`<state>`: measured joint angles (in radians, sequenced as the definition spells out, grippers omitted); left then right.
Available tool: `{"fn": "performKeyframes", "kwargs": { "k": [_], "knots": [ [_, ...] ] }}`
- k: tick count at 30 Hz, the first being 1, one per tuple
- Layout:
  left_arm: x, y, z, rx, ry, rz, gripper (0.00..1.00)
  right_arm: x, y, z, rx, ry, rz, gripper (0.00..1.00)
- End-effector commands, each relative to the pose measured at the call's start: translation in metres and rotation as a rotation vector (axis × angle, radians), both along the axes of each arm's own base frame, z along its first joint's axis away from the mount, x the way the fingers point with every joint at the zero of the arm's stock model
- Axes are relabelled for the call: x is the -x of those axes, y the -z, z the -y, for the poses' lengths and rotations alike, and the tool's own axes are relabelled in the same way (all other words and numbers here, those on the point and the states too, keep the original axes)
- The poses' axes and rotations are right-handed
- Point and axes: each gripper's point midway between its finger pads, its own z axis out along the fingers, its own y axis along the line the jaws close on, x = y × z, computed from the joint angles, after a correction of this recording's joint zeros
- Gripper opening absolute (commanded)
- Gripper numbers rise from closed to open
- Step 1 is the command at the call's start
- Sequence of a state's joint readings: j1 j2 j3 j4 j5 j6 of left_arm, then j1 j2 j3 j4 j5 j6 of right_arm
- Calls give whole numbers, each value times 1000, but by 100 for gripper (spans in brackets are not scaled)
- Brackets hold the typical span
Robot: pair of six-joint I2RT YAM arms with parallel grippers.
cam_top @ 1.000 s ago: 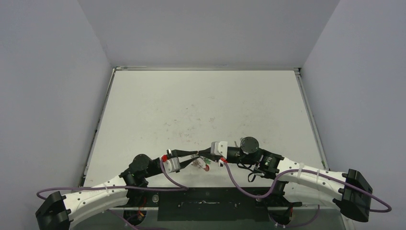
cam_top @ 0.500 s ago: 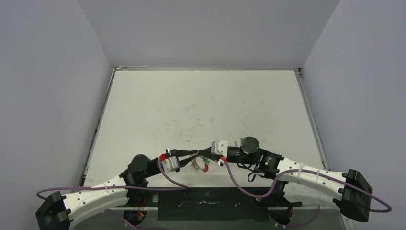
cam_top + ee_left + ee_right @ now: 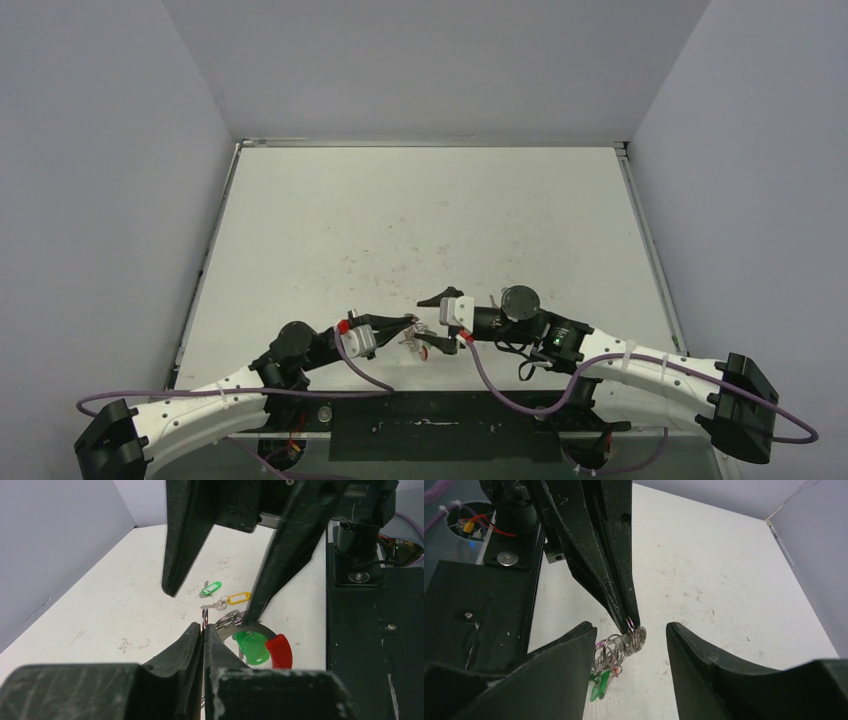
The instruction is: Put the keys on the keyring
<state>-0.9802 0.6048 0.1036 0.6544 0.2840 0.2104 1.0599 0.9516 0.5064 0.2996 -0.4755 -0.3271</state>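
The keyring (image 3: 260, 629) is a silvery ring with a red curved segment (image 3: 280, 651), a bunch of small wire loops (image 3: 620, 647) and a green tag (image 3: 252, 647) hanging from it. My left gripper (image 3: 204, 628) is shut on one small loop of the keyring and holds it well above the table. My right gripper (image 3: 631, 642) stands open, one finger on each side of the loops and touching none of them. Two loose keys lie on the table beyond: a green-headed one (image 3: 212, 587) and a yellow-headed one (image 3: 237, 598). From above, both grippers meet at the keyring (image 3: 418, 336) near the table's front edge.
The white table (image 3: 430, 220) is walled on three sides. A black base plate (image 3: 375, 630) with the arm mounts runs along the near edge, close behind the keyring. Purple cables (image 3: 510, 390) loop beside both arms.
My right gripper has opened and let go of the keyring. My left gripper has closed onto one of its small loops. Both arms stayed nearly in place.
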Motion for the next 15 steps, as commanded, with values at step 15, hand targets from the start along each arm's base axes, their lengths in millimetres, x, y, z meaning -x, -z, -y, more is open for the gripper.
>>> {"fn": "performKeyframes", "kwargs": {
  "k": [15],
  "knots": [
    [-5,-11,-3,-81,-27,57,0,-63,-44,53,-166,493,-139,100]
  ]
}}
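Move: The right hand has just freed the keyring, whose body hangs some 3 cm back, 2 cm left and 4 cm below it. The yellow-tagged key lies on the table about 14 cm ahead, 17 cm right and 20 cm below; the green-tagged key is roughly 4 cm farther out and 3 cm farther right than that. From the left hand, which holds the keyring, the yellow-tagged key is around 13 cm ahead, 20 cm right and 19 cm below. The left fingers keep their pinch on the keyring while that hand sinks about 3 cm, its tips tilting slightly down. The right hand, already off the keyring, spreads its half-open fingers fully and backs away to the right and up, then also forward, about 3 cm each way, turning clockwise some 15 degrees towards the side where the loose keys lie. ##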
